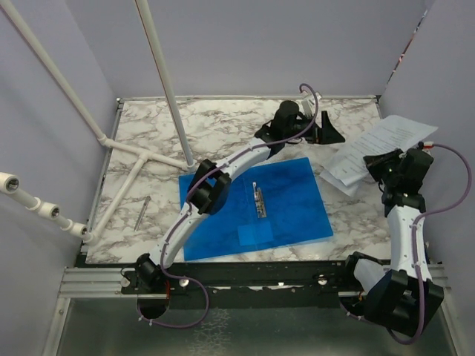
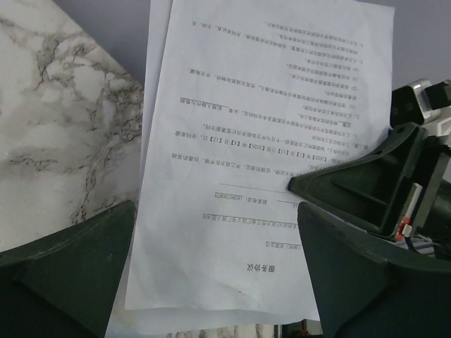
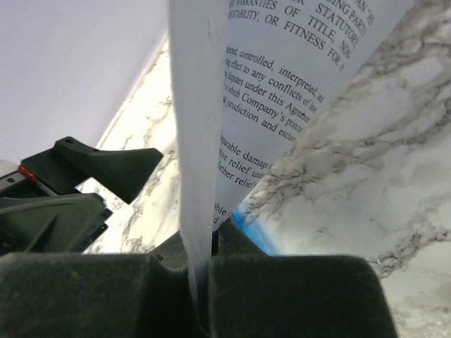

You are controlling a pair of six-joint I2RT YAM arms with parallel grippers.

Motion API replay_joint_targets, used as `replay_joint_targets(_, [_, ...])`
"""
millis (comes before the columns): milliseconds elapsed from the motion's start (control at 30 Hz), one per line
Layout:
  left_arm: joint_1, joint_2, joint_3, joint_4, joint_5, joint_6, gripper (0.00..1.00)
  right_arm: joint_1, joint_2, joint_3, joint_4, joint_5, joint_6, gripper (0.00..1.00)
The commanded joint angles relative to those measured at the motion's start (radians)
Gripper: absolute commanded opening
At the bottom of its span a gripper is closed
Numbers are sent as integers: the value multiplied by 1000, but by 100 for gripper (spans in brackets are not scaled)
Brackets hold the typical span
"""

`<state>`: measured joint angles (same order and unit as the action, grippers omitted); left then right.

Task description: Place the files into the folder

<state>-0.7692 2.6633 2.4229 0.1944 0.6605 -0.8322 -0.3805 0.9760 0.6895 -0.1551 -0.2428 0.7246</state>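
The folder (image 1: 256, 209) lies open and flat at the table's centre, bright blue, with its metal clip (image 1: 258, 202) showing. The files (image 1: 382, 144) are white printed sheets at the right, held up off the marble. My right gripper (image 1: 377, 165) is shut on their near edge; in the right wrist view the sheets (image 3: 282, 77) run up from between the closed jaws (image 3: 203, 271), with a sliver of the folder (image 3: 255, 234) behind. My left gripper (image 1: 329, 133) stands open by the files' left side. In the left wrist view the files (image 2: 261, 141) are under the wide-apart fingers (image 2: 215, 282).
White plastic pipes (image 1: 126, 156) cross the table's left part, and two poles rise at the back. A thin metal rod (image 1: 142, 211) lies left of the folder. Purple walls close in both sides and the back. The right gripper's body (image 2: 380, 183) sits close beside my left fingers.
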Motion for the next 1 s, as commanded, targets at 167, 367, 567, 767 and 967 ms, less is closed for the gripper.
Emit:
replay_joint_targets(167, [44, -251, -128, -94, 22, 85, 99, 3, -54, 117, -34, -246, -48, 0])
replay_joint_targets(367, [60, -453, -318, -265, -62, 228, 99, 2, -49, 148, -14, -498, -29, 0])
replay_joint_targets(567, [72, -652, -542, -403, -189, 307, 99, 19, -108, 128, -34, -618, -33, 1])
replay_joint_targets(767, [85, -878, -810, -425, -236, 309, 99, 134, -150, 35, 73, -683, 53, 1])
replay_joint_targets(967, [99, -1135, -1024, -572, -455, 335, 99, 474, -127, -15, 143, -506, 92, 1])
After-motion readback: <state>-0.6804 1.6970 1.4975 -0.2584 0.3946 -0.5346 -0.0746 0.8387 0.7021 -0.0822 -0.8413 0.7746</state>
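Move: The folder lies open on the table, its middle about 34 cm to the left of the right hand, 10 cm back and 16 cm below; its metal clip is some 33 cm left and 6 cm back, just as low. The files are already pinched in the right hand. Seen from the open left hand, the files' middle is roughly 16 cm to the right, 5 cm back and about level, and the folder's middle 25 cm left, 19 cm back and 17 cm below. The files, still pinched in the shut right gripper, are carried up first and then left towards the folder, about 19 cm left, 8 cm higher and slightly back, while the wrist swings them some 50 degrees counter-clockwise and the fingertips tilt up. The left hand, staying wide open, rises 8 cm, then goes about 20 cm left and back beside them, sinking a little and rolling. ##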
